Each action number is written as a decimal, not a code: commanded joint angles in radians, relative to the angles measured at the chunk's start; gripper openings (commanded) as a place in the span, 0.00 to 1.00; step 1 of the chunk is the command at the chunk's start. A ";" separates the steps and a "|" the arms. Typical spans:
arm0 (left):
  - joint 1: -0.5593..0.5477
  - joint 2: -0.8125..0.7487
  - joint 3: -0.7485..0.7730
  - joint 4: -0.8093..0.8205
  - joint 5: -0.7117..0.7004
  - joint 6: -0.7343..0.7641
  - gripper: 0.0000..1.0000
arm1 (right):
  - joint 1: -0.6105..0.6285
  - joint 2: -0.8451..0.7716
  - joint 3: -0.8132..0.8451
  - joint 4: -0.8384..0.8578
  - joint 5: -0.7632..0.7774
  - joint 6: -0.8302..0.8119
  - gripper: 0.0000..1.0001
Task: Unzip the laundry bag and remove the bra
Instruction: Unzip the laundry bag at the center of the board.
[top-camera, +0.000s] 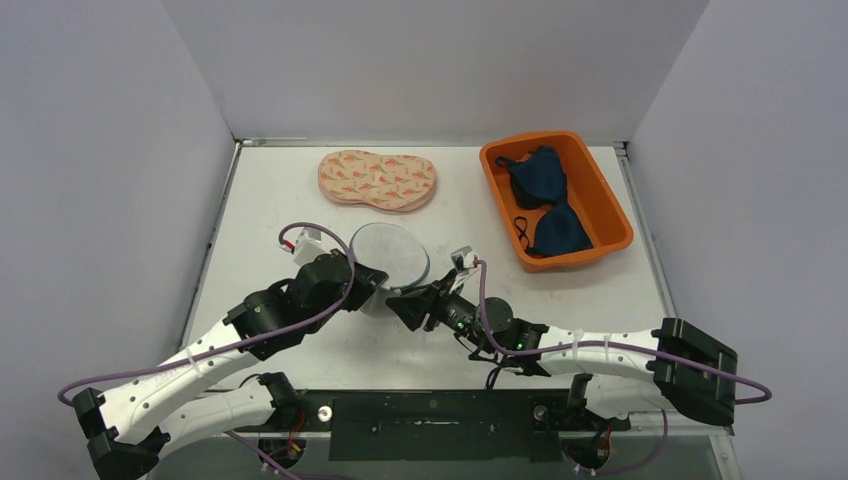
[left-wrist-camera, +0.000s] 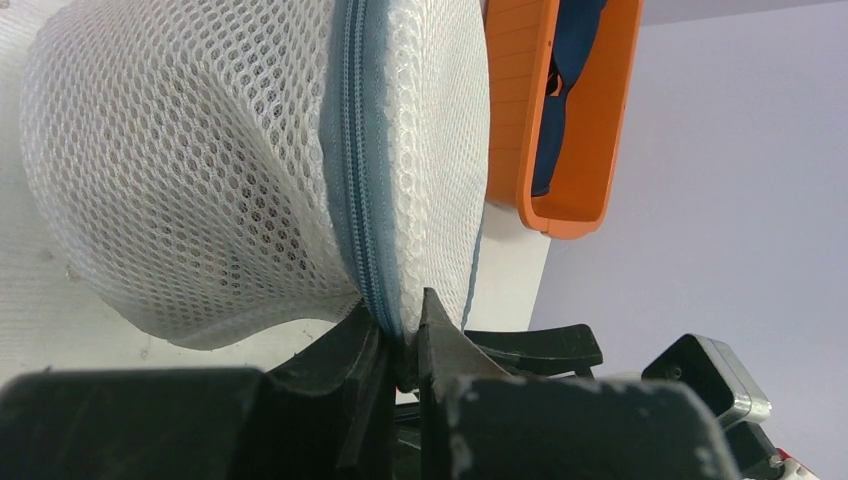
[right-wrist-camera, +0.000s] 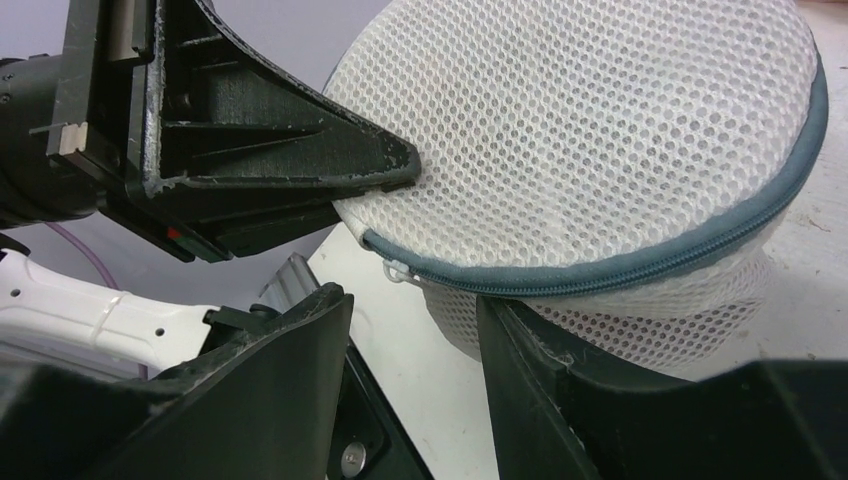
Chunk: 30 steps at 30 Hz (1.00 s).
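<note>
The laundry bag is a round white mesh pouch with a grey-blue zipper, zipped shut in both wrist views. My left gripper is shut on the bag's edge, pinching the zipper seam. Its black finger shows in the right wrist view, pressed on the mesh. My right gripper is open just under the bag's near rim. The small white zipper pull hangs just above the gap between its jaws, and its right finger touches the mesh underside. The bra is hidden inside the bag.
An orange bin holding dark blue garments stands at the back right. A peach patterned padded piece lies at the back centre. Grey walls close in the table on three sides.
</note>
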<state>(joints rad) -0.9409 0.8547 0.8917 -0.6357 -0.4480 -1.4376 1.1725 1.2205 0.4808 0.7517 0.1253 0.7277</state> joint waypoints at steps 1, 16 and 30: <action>0.003 -0.014 0.006 0.082 0.002 -0.011 0.00 | -0.009 0.008 0.055 0.094 -0.019 0.007 0.49; 0.003 -0.019 0.000 0.084 -0.006 -0.010 0.00 | -0.018 -0.012 0.042 0.086 -0.029 -0.002 0.30; 0.004 -0.025 -0.009 0.093 -0.001 -0.009 0.00 | -0.023 -0.022 0.042 0.026 0.001 -0.007 0.10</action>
<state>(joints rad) -0.9409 0.8516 0.8772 -0.6155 -0.4412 -1.4376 1.1580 1.2339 0.5041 0.7567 0.1017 0.7265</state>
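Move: The laundry bag's zipper pull hangs just off the tips of my open right fingers, about 1 cm ahead, 1 cm to their left and 1 cm above. My left fingertips, pinching the bag's corner, are roughly 3 cm ahead, 4 cm left and 2 cm above my right hand; the bag's middle is about 10 cm ahead, 3 cm left and 3 cm below it. From my left hand the pull lies some 3 cm right, 2 cm back and 2 cm lower. I shut my right fingers from about half open until they pinch the small zipper pull, first easing the hand up about 1 cm and slightly left to bring the tips around it, then letting it settle a touch, with the wrist almost unturned. My left hand stays in place and keeps its pinch on the bag's corner beside the zip end. ##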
